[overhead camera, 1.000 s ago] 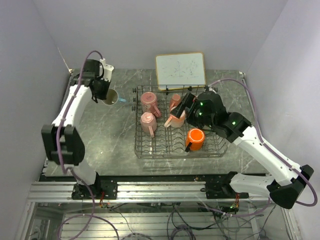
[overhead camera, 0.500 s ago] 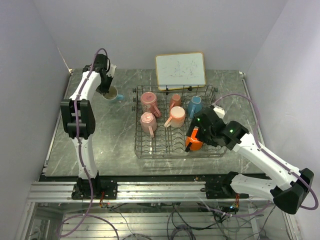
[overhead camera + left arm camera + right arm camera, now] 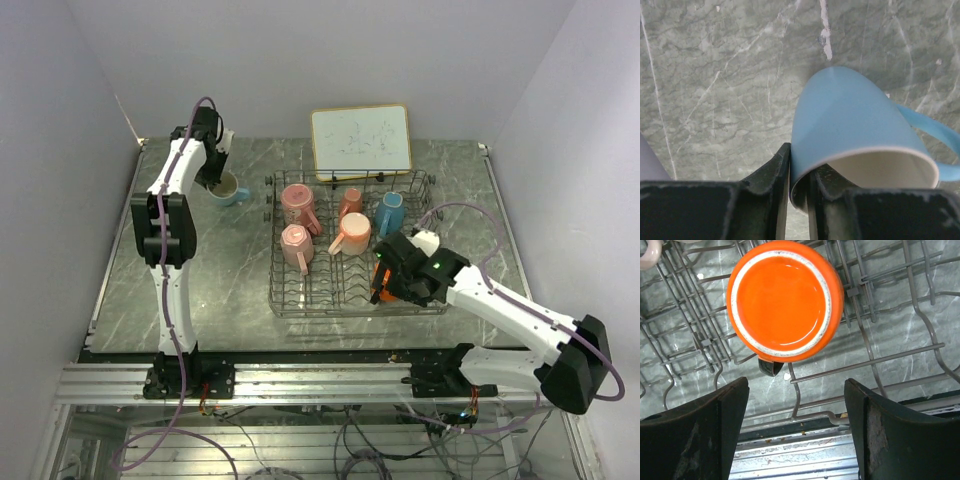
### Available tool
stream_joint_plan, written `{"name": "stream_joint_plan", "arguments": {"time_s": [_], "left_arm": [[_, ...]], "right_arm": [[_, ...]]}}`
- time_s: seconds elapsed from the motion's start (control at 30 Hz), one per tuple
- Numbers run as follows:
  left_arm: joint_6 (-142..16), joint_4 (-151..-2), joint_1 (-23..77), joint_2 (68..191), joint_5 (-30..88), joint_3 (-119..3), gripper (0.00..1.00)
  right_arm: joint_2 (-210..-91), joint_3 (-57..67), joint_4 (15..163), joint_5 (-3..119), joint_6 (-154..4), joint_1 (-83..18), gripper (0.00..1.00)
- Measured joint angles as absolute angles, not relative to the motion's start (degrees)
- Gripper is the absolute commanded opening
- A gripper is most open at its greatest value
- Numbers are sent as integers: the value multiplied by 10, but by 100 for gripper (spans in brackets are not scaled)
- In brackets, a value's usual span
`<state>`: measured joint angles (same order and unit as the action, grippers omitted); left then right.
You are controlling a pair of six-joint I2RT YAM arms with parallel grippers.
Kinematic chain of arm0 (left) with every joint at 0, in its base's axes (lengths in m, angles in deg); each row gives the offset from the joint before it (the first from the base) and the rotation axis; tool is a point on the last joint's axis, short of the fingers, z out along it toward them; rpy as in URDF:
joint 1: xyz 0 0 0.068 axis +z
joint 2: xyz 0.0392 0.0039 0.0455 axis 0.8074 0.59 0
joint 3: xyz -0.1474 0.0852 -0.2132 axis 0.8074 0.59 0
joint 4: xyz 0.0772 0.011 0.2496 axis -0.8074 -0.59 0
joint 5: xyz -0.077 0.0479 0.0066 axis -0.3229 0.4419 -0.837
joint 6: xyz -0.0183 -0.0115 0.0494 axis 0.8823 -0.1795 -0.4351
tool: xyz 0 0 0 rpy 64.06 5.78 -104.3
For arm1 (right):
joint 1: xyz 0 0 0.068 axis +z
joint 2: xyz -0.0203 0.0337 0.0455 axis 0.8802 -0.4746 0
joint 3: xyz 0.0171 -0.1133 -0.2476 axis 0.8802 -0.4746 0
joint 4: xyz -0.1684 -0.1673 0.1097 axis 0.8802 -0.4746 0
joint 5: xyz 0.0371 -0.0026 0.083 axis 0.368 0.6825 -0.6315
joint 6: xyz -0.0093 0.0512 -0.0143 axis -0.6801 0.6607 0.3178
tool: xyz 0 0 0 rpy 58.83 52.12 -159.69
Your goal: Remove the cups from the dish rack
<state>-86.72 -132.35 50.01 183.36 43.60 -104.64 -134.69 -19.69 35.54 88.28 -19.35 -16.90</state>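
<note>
The grey wire dish rack [image 3: 285,300] stands mid-table. Several cups sit in it: two pink ones [image 3: 297,203] on the left, a peach one [image 3: 353,235] and a blue one [image 3: 388,212] behind. An orange-red cup [image 3: 785,300] stands at the rack's front. My right gripper [image 3: 796,425] hangs just above it, open, one finger [image 3: 700,435] on each side of its near edge. At the table's far left, a light blue cup [image 3: 850,120] is pinched by its wall in my left gripper [image 3: 799,162], one finger inside and one outside. This cup [image 3: 230,188] is low over the tabletop.
A wood-framed whiteboard [image 3: 360,140] leans behind the rack. The rack's front wire rim [image 3: 865,362] and the table's metal front rail [image 3: 805,460] lie under the right gripper. Bare marble tabletop [image 3: 220,270] lies left of the rack.
My right gripper has come forward from the rack's back to above the orange-red cup, its jaws narrowing a little. The left arm has lowered the light blue cup towards the tabletop.
</note>
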Motion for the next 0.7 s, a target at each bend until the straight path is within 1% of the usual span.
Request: {"name": "stream_joint_plan", "arguments": {"time_s": [0.03, 0.1, 0.13, 0.17, 0.27, 0.43, 0.5, 0.57, 0.63, 0.7], "left_arm": [[-866, -1324, 500, 1837, 434, -1051, 45], [-863, -1323, 500, 1840, 432, -1056, 68], [-862, -1324, 500, 1840, 431, -1057, 77], [-863, -1323, 500, 1840, 430, -1059, 80], [-860, -1320, 504, 1839, 424, -1062, 82], [-861, -1320, 512, 1826, 411, -1062, 90], [-863, -1320, 514, 1807, 407, -1053, 93], [-866, -1323, 516, 1780, 402, -1040, 98], [-870, -1326, 520, 1747, 395, -1029, 100], [-875, -1328, 523, 1713, 387, -1021, 99]], "right_arm": [[-1355, -197, 356, 888, -186, -162, 74], [-1370, -197, 357, 898, -170, -149, 71], [-1379, -196, 357, 904, -160, -142, 70], [-1389, -194, 356, 911, -150, -134, 68], [-1419, -184, 351, 933, -118, -112, 65], [-1455, -169, 347, 966, -70, -85, 58], [-1465, -167, 345, 981, -52, -78, 56], [-1472, -167, 344, 990, -42, -76, 53], [-1479, -167, 345, 999, -35, -74, 51], [-1485, -167, 345, 1006, -30, -73, 47]]}}
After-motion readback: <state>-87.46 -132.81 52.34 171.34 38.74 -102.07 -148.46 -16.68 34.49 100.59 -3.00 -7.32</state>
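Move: At the rim of the tilted light-blue cup, the left hand still has one finger inside and one outside, with the cup's middle about 4 cm right, 1 ahead and 4 below; a rose cup in the rack stands some 26 cm right and 4 back. The orange cup lies about 7 cm ahead of the right hand, 1 right and 5 below. From that hand the peach cup is roughly 20 cm ahead and 8 left, the darker blue one 25 ahead and 3 right. Opening wide from its pinch, the left hand lets go of the light-blue cup's rim, edges forward a little, then lifts about 8 cm clear, drifting slightly back. Meanwhile the right hand sinks about 3 cm and shifts some 2 cm left beside the orange cup's black handle, twisting slightly clockwise as its left side dips, its fingers narrowing to about half open without gripping yet. ##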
